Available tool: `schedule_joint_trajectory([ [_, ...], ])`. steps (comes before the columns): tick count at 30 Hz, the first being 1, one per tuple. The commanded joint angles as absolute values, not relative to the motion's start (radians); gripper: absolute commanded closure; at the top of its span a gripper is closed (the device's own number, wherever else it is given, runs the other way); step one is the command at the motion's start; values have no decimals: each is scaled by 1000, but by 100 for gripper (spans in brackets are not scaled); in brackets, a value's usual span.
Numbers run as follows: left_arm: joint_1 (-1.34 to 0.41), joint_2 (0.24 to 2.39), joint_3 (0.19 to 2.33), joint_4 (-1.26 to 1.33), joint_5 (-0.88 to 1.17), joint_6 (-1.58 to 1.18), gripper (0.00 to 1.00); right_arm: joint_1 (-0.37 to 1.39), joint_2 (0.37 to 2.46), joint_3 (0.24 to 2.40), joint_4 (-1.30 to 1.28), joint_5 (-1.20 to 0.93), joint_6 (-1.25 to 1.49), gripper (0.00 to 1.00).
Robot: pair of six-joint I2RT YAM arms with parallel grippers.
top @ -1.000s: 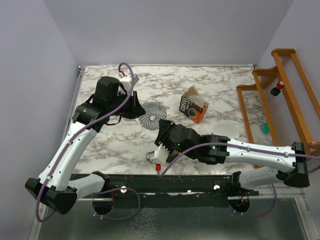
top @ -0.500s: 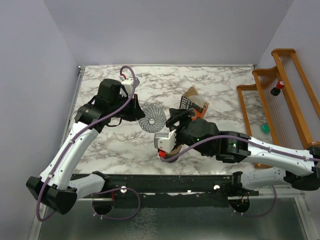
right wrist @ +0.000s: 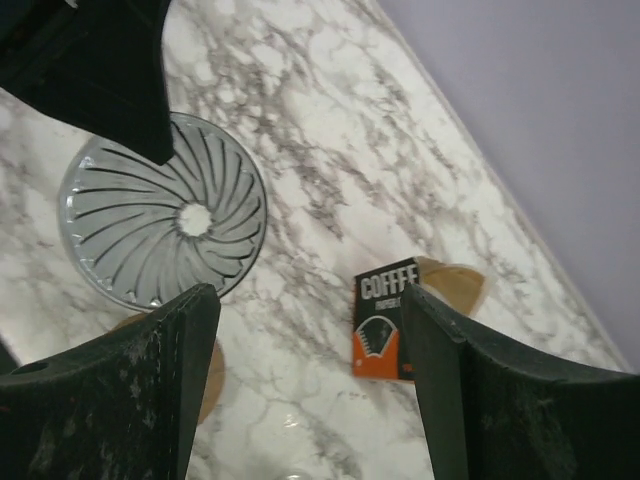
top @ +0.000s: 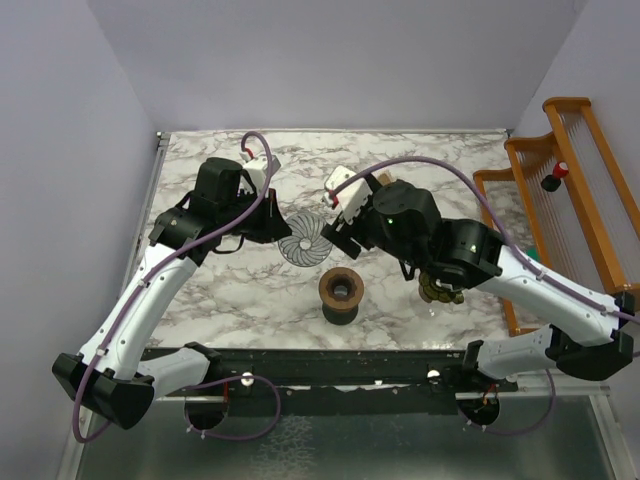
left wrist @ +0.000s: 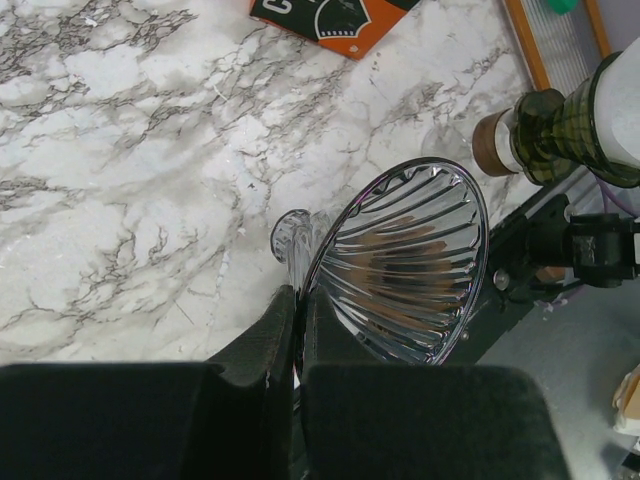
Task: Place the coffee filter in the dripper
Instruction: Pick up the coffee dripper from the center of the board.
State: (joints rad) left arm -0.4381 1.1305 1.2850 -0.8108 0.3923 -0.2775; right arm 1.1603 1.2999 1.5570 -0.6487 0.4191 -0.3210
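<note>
The dripper (top: 305,240) is a clear ribbed glass cone held tilted above the marble table. My left gripper (top: 272,225) is shut on its rim, and in the left wrist view the fingers (left wrist: 275,320) pinch the edge of the dripper (left wrist: 405,265). My right gripper (top: 340,238) hangs open just right of the dripper with nothing between its fingers (right wrist: 150,400). In the right wrist view an open tan cardboard flap sticks out at the top of the brown-and-orange COFFEE carton (right wrist: 385,320). In the top view my right arm hides the carton.
A brown wooden ring (top: 341,292) stands alone on the table near the front, below the dripper. A wooden rack (top: 560,180) fills the right edge, with a red-and-black item (top: 552,178) and a green item (top: 530,256) on it.
My right gripper has opened, risen from the near table and swung back beside the dripper, leaving the wooden ring standing there. The dripper has stayed about where it was.
</note>
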Motion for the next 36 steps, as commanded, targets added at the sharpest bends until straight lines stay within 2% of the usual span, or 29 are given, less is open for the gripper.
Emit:
schedule_joint_trajectory([
  [1, -437, 1108, 1300, -797, 471, -265, 100, 1096, 1305, 1620, -743, 222, -79, 24],
  [16, -449, 1104, 1321, -768, 635, -310, 100, 834, 1323, 1575, -751, -242, 181, 34],
  [27, -456, 1102, 1310, -749, 628, -350, 100, 798, 1307, 1477, -704, -341, 272, 44],
  [36, -466, 1101, 1291, -719, 621, -380, 100, 796, 1299, 1433, -656, -360, 330, 58],
])
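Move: The dripper, a clear ribbed glass cone, is already held up in the left fingers by its rim. Its middle lies some 5 cm to the right, 1 cm back and 3 cm below that hand. From the open right hand the dripper is roughly 8 cm to the left, 1 cm back and 9 cm below. The wooden ring on its stand lies about 9 cm back of the right hand, 1 cm left and 19 cm down; the coffee box about 11 cm ahead of it, 12 cm right and 22 cm down. Downward and pitching steeply, the right hand tips its fingers about 45 degrees towards the table, then sinks some 6 cm and draws back slightly onto the dripper's free right side, narrowing its open fingers around the rim without shutting. Meanwhile the left hand keeps its pinch and carries the dripper about 3 cm right and 3 cm back, rising 2 cm and turning slightly clockwise. ##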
